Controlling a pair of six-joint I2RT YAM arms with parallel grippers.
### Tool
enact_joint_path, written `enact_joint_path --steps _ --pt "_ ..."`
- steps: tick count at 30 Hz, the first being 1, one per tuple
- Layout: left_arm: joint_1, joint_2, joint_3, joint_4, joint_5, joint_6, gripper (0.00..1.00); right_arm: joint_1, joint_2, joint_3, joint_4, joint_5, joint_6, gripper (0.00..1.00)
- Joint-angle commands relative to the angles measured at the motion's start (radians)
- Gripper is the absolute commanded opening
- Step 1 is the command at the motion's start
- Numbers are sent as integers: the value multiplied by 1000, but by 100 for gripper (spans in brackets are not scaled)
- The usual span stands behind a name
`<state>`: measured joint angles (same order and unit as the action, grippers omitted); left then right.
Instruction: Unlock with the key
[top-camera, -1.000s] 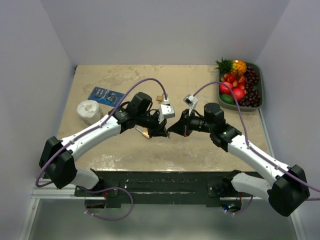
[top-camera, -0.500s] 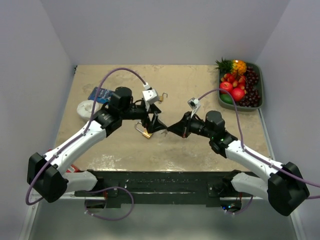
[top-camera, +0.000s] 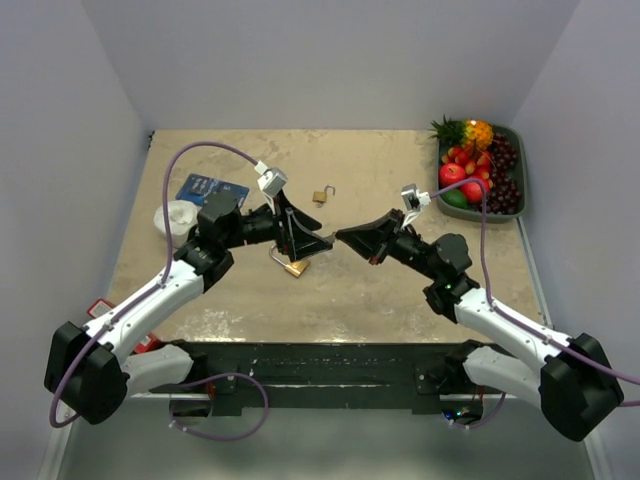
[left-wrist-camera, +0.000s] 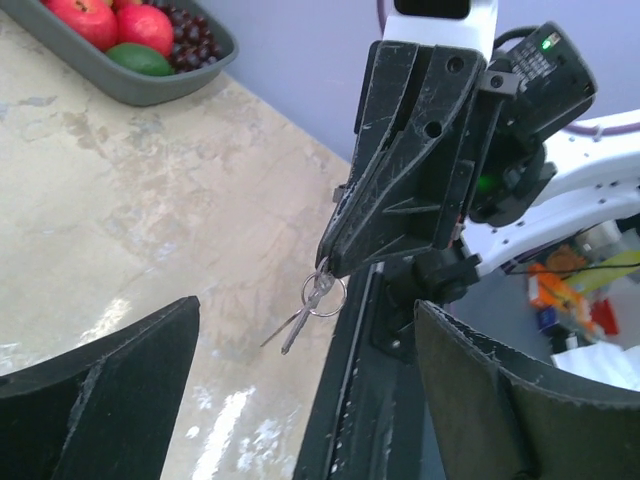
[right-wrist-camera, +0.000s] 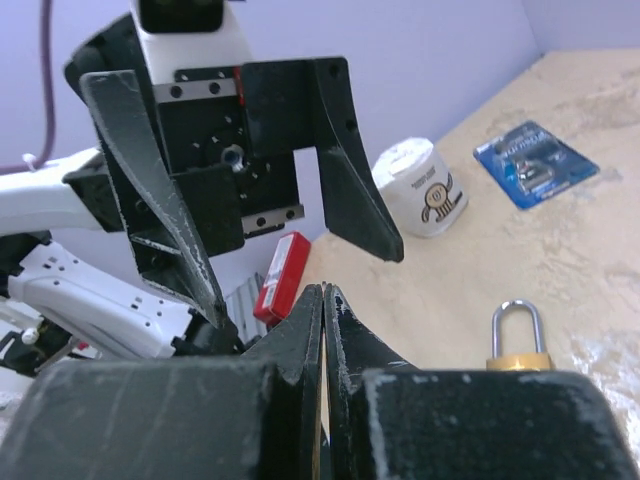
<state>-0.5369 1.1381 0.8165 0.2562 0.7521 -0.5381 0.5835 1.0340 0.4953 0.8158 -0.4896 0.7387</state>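
Note:
A brass padlock (top-camera: 291, 265) with a silver shackle lies on the tan tabletop; the right wrist view shows it (right-wrist-camera: 518, 345) low at the right. My right gripper (top-camera: 342, 236) is shut on the key (left-wrist-camera: 312, 303), which dangles on a small ring with another key below its fingertips. In its own view the right gripper (right-wrist-camera: 322, 291) shows both jaws pressed together, and the key is hidden. My left gripper (top-camera: 318, 243) stands open, facing the right gripper tip to tip above the padlock. Its dark fingers (left-wrist-camera: 100, 395) frame the hanging key with nothing between them.
A second small padlock (top-camera: 322, 195) lies farther back. A white paper roll (top-camera: 177, 218) and a blue battery pack (top-camera: 212, 188) sit at the left. A grey fruit tray (top-camera: 520, 170) stands at the back right. A red box (right-wrist-camera: 283, 277) lies beyond the table's near edge.
My left gripper has opened wide and has lifted. The right gripper, still shut, has lifted and shifted slightly right. The brass padlock stays on the table.

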Motion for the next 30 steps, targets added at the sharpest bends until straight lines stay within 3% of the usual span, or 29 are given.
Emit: enact_joint_path --steps 1,13,18,25,30 --pt "5 -12 -20 172 42 -153 89 4 -32 -4 134 34 31 0" --pt "5 -3 -31 224 82 -195 40 4 -52 -9 126 42 22 0" --pt "6 -3 -36 238 90 -204 29 4 -51 -11 125 45 21 0" --pt "5 6 -40 245 98 -201 0 4 -45 -9 97 40 13 0" --pt "5 6 -19 171 104 -110 0 3 -57 -4 25 10 4 0"
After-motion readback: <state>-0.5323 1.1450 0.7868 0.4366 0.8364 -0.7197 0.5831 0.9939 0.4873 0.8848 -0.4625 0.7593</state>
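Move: The keys dangle from the right fingertips, roughly 2 cm to the right of the open left hand's grip point and about 1 cm nearer the base. From the right hand, which holds their ring, they hang some 2 cm to the left and 1 cm lower. On the table about 24 cm below the left hand, the large padlock lies some 5 cm to its left, level with it, and the small open padlock about 14 cm ahead. The left fingers, wide open around the dangling keys, close fully and pinch a key just below the ring, while the right fingers keep their hold on the ring. Both hands first rise about 2.5 cm together, the left also easing some 1.5 cm back and tipping its fingertips slightly up, then stay put as the left grip finishes shutting. ##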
